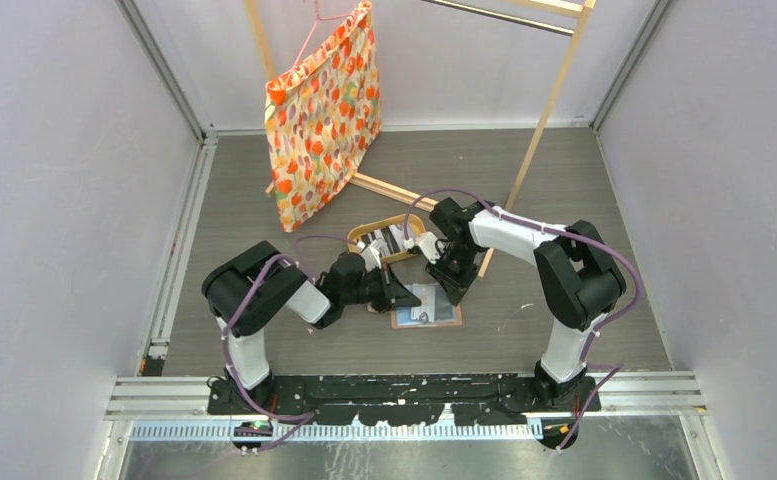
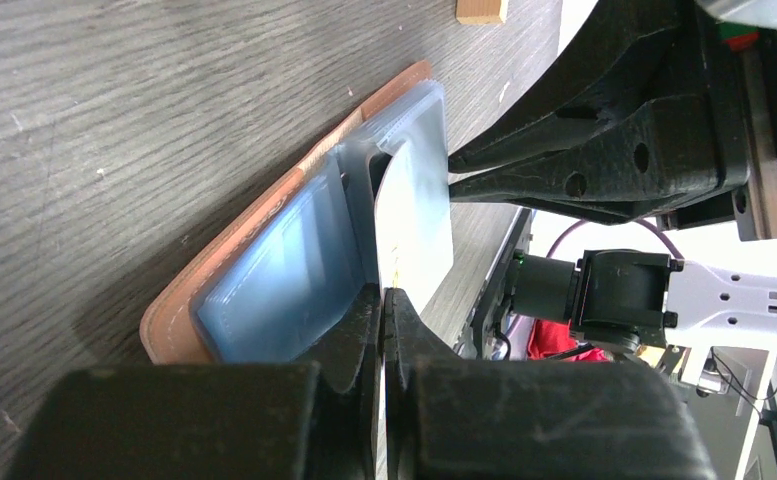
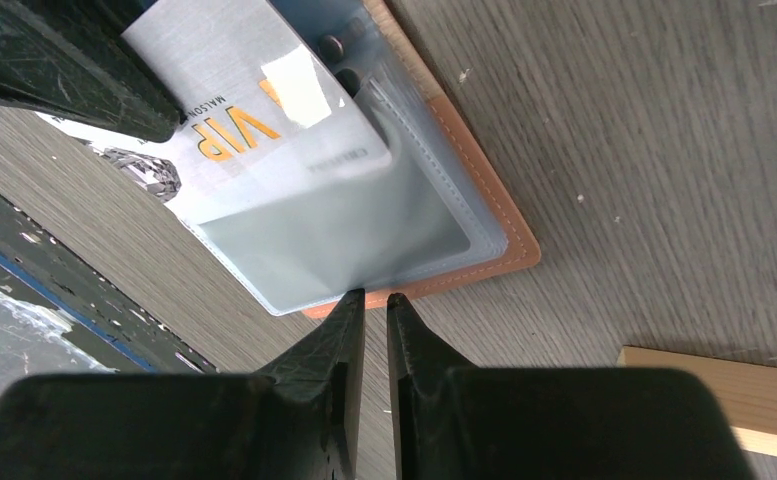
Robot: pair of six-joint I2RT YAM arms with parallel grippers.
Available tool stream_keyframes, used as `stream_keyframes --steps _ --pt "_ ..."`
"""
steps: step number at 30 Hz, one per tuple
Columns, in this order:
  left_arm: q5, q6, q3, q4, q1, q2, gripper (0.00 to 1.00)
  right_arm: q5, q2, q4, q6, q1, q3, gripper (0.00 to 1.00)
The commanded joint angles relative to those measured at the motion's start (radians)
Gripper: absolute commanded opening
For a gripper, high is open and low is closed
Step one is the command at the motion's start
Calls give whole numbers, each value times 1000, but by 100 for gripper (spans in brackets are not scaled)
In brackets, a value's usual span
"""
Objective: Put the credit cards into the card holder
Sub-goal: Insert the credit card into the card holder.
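The card holder [image 1: 426, 305] lies open on the table, tan outside [image 2: 179, 320] with light-blue and clear pockets. My left gripper [image 2: 382, 292] is shut on a silver credit card [image 2: 419, 230] seen edge-on. In the right wrist view this card [image 3: 254, 120] reads "VIP", and its far end sits inside a clear pocket of the card holder [image 3: 504, 235]. My right gripper [image 3: 375, 297] has its jaws a narrow gap apart with nothing between them. Its tips rest at the clear pocket's edge. More credit cards [image 1: 399, 240] lie in the tray behind.
An oval wooden tray [image 1: 364, 232] sits just behind the card holder. A wooden rack stands at the back with a floral cloth bag [image 1: 324, 110] hung on it. One rack foot [image 3: 714, 395] lies close to my right gripper. Grey walls enclose the table.
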Motion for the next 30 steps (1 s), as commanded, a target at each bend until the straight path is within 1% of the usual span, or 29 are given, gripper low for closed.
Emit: stream_keyframes --steps 1,5,11,13,16,21,23,30 --pt "-81 -1 -13 35 -34 8 1 -20 18 41 -8 17 24 19" --pt "-93 -8 -13 35 -43 14 1 -20 18 41 -8 18 24 19" --pt "-87 -10 -10 24 -47 15 5 -18 21 41 -9 19 25 19" --pt "-84 -4 -6 10 -48 11 8 -18 21 41 -8 20 25 19" --pt "-80 5 -2 -16 -50 -1 16 -18 20 40 -8 20 24 19" --pt "-96 44 4 -110 -49 -59 29 -18 18 41 -8 21 25 19" --pt "-106 66 9 -163 -49 -90 33 -19 17 39 -8 20 25 19" --pt "-132 125 41 -344 -49 -169 35 -22 14 40 -8 19 27 19"
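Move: The left hand pinches the credit card by its exposed edge; the card holder's right-page pocket lies about 5 cm to its right, 1 cm back and 2 cm below, and the holder's middle about 2 cm right and 1 cm back. The card tray is some 12 cm ahead and 6 cm left of the left hand. From the right hand, closed down at the holder's right end, that pocket is about 3 cm left, 1 cm ahead and slightly lower, and the wooden bar's near end some 6 cm ahead and 5 cm right. The left hand eases the pinched card about half a centimetre right towards the pocket, then opens its fingers to roughly a third and lets go, dipping half a centimetre and rising again as it draws about 1 cm left and half a centimetre back, its left side rolling up some 5 degrees. The right hand keeps its fingertips against the holder's right end, nearly still at first, then pushes it about half a centimetre left. ##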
